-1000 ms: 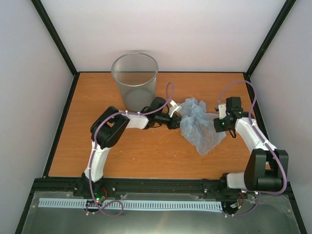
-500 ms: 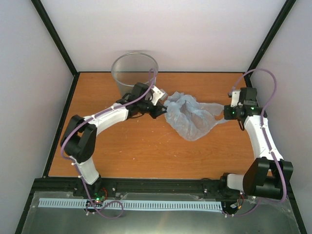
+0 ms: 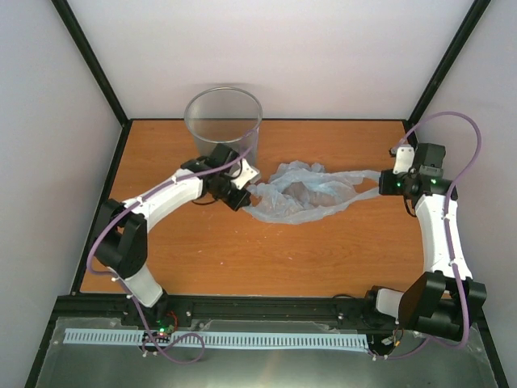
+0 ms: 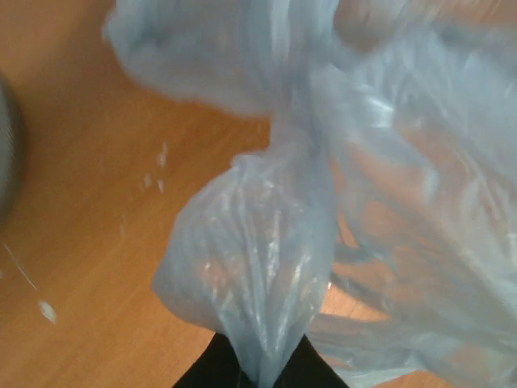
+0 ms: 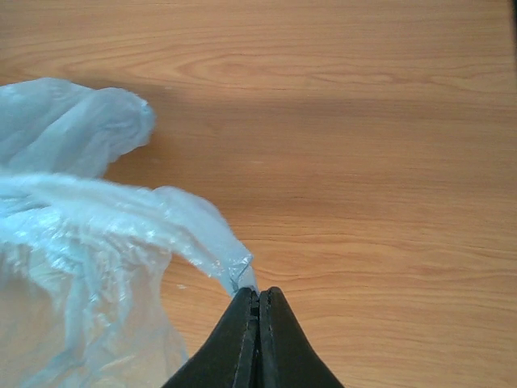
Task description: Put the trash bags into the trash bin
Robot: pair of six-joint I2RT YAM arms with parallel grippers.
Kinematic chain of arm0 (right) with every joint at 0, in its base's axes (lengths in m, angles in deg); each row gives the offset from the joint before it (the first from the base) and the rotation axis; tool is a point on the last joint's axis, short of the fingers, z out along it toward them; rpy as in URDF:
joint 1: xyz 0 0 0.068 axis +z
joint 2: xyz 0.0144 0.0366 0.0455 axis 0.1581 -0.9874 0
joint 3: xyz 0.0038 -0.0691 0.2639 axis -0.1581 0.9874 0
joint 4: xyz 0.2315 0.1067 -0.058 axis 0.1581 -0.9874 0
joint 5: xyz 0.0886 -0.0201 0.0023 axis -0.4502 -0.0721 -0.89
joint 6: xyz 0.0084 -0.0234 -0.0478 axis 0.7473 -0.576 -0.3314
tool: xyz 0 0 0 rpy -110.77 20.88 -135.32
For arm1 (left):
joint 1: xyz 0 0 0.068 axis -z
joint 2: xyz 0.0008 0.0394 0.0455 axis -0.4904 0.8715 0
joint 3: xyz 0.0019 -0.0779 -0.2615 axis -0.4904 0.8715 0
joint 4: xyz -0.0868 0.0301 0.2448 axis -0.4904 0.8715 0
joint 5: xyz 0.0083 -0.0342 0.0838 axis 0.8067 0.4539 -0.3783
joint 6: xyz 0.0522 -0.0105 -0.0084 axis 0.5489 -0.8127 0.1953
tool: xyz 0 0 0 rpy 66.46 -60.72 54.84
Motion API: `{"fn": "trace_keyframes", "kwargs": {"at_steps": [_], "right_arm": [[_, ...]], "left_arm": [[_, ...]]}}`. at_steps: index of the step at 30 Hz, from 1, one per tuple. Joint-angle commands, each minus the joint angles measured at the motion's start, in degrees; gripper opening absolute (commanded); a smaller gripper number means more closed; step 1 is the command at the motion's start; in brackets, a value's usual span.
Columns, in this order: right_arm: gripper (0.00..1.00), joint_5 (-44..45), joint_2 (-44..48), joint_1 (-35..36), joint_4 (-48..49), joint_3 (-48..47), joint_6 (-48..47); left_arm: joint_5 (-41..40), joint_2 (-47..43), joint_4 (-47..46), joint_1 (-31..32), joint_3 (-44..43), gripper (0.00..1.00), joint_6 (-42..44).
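Note:
A pale blue translucent trash bag (image 3: 307, 194) hangs stretched between my two grippers above the orange table (image 3: 234, 259). My left gripper (image 3: 246, 192) is shut on the bag's left end, just in front of the trash bin (image 3: 224, 121); in the left wrist view a bunched fold of bag (image 4: 258, 267) runs down into the shut black fingers (image 4: 311, 368). At the right my right gripper (image 3: 384, 183) is shut on a thin corner of the bag (image 5: 230, 263), pinched at the tips of my right gripper (image 5: 258, 293). The grey translucent bin stands upright at the back left.
Pale walls with black corner posts close in the table on three sides. Both arm bases sit on the black rail (image 3: 266, 307) at the near edge. The bin's dark edge (image 4: 6, 153) shows blurred at the far left of the left wrist view.
The left gripper has shut on the bag and pulled left, the right arm has drawn back to the right, and the bag has been stretched from a crumpled heap into a wide sling.

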Motion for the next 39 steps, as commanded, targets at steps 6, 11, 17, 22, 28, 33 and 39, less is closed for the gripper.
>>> {"fn": "trace_keyframes", "kwargs": {"at_steps": [6,11,17,22,28,33,39], "right_arm": [[0.03,-6.6,-11.9,-0.2,-1.9,-31.7,5.6],[0.03,-5.9,-16.9,-0.3,-2.2,-64.7,9.2],[0.03,-12.1,3.5,-0.2,25.4,-48.1,3.7],[0.03,3.9,7.7,-0.2,4.8,-15.3,-20.1],[0.03,-5.8,18.6,-1.5,-14.6,4.7,-34.3],[0.03,-24.9,33.9,-1.4,-16.3,0.3,-30.7],[0.03,-21.9,28.5,-1.5,-9.9,-8.3,-11.1]], "left_arm": [[8.5,16.6,10.2,-0.2,-51.4,0.01,11.1],[2.4,23.2,1.2,-0.1,-82.4,0.01,12.1],[-7.2,-1.6,-40.0,8.0,-47.0,0.01,27.5],[-14.0,5.9,-3.2,9.5,-32.6,0.01,24.3],[-2.0,-9.2,-4.9,9.5,-1.8,0.01,22.6],[6.7,-22.8,-7.6,9.7,-0.8,0.01,24.1],[2.8,-20.3,-3.7,9.7,-7.0,0.01,18.7]]}}
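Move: I already pinch the trash bag between my two hands. Its slack middle lies about 17 cm to the right of my left hand, 2 cm ahead and 5 cm lower. From my right hand it is roughly 20 cm to the left, 1 cm farther out and 12 cm below. The trash bin stands some 16 cm ahead of my left hand and 3 cm to its left, its middle about level with that hand. I keep both pinches on the trash bag and shake it: both hands swing forward and up about 45 cm, fingers tipping up some 70 degrees or more, draw back near the top, then whip down to about starting height. Continuing back towards my bases, I lift both again nearly 20 cm, ending closer together, fingers still tilted up from where they began. ##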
